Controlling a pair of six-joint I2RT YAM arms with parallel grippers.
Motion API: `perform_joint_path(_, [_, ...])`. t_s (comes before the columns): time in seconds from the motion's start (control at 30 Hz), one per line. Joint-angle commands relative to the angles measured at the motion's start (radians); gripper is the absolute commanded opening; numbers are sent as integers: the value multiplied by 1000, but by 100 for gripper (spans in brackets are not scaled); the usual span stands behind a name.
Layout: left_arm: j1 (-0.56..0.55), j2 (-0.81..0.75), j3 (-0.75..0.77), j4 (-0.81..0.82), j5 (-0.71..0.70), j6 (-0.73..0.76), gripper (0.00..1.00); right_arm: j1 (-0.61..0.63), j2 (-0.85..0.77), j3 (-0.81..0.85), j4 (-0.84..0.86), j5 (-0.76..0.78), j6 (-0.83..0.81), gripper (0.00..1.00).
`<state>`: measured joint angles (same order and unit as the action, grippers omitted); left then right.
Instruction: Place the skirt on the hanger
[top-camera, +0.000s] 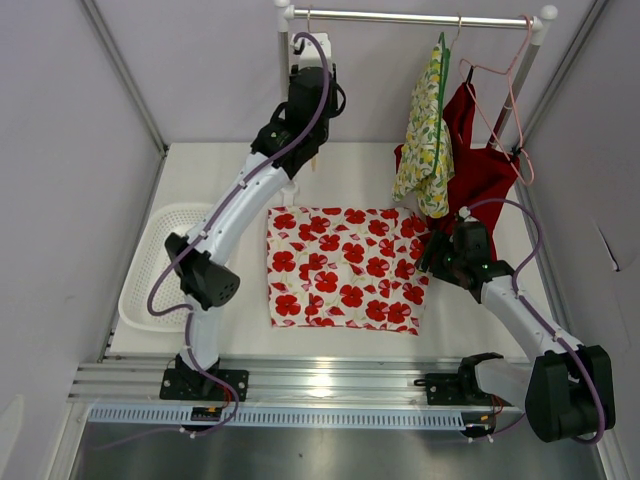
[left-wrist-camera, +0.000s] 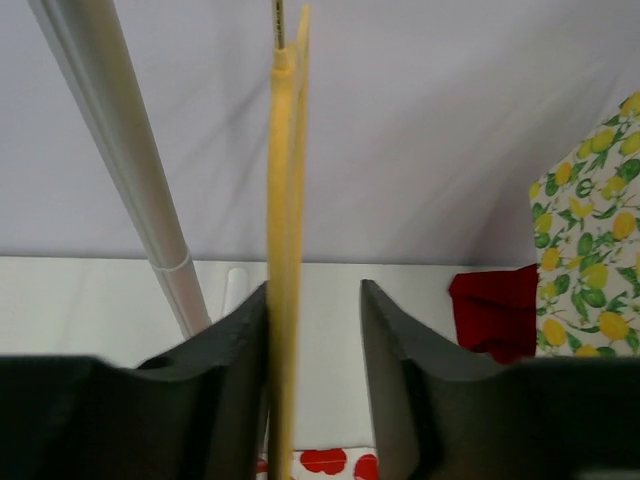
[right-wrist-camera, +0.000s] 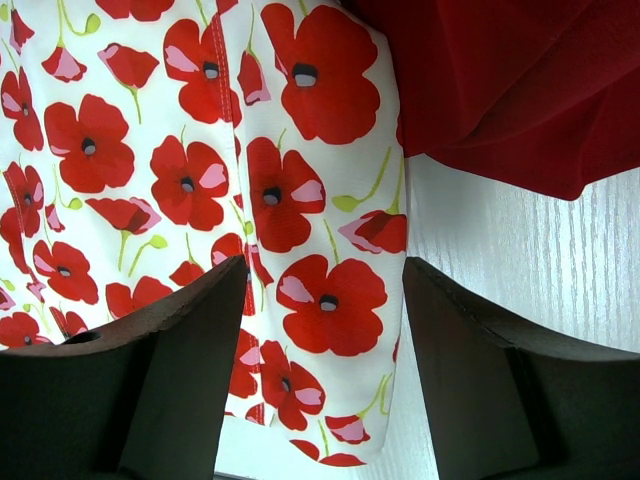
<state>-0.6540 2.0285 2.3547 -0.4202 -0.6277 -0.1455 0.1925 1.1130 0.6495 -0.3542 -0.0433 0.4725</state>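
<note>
The skirt (top-camera: 345, 268), white with red poppies, lies flat in the middle of the table. A yellow wooden hanger (left-wrist-camera: 285, 200) hangs edge-on from the left end of the rail. My left gripper (left-wrist-camera: 313, 300) is raised around it with the jaws open. The hanger rests against the left finger (left-wrist-camera: 235, 370), and a gap separates it from the right finger. My right gripper (right-wrist-camera: 325, 275) hovers open over the skirt's (right-wrist-camera: 300, 200) right edge, with nothing between its fingers.
A white basket (top-camera: 150, 270) sits at the table's left edge. On the rail (top-camera: 420, 17) hang a lemon-print garment (top-camera: 425, 140) and a red garment (top-camera: 480, 160) on a pink hanger (top-camera: 505, 75). The rail's left post (left-wrist-camera: 120, 150) stands just beside the left gripper.
</note>
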Motion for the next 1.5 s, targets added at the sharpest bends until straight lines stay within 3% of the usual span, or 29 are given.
perform_joint_path(0.0, [5,-2,49,47,-21,43,35,-1,-10,32,20,-9,-15,69])
perform_joint_path(0.03, [7,-4,49,55,-23,43,29,-1,-10,32,20,-9,-17,69])
perform_joint_path(0.07, [10,-5,49,55,-21,44,14,-1,-10,32,20,-7,-18,68])
perform_joint_path(0.13, [13,-16,49,66,-9,52,1,-1,-9,30,23,-9,-20,67])
perform_joint_path(0.6, [54,-88,40,172,215,109,0,-7,-1,30,32,-12,-25,66])
perform_joint_path(0.7, [54,-140,-50,236,273,121,0,-8,-2,29,35,-12,-23,66])
perform_joint_path(0.93, [54,-160,-74,199,322,121,0,-11,-4,27,37,-17,-25,66])
perform_joint_path(1.13, [54,-221,-152,166,375,138,0,-13,-7,29,34,-18,-21,66])
perform_joint_path(1.47, [56,-396,-429,221,430,129,0,-19,-27,38,0,-4,-28,66])
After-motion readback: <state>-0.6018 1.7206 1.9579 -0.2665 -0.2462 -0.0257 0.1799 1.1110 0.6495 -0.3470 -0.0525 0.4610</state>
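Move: The yellow hanger hangs edge-on between the left hand's open fingers, its middle about 4 cm ahead, 1 cm left and level in height. The rail post stands roughly 7 cm to that hand's left, level with it; the lemon skirt hangs some 17 cm right and 4 cm lower, level in reach. The poppy skirt lies about 27 cm back, 2 cm right and 41 cm below. From the right hand the yellow hanger is roughly 26 cm ahead, 17 cm left, 34 cm up. Left fingers pinch the yellow hanger, lift about 5 cm, then draw back and down, turning clockwise some 20 degrees. ##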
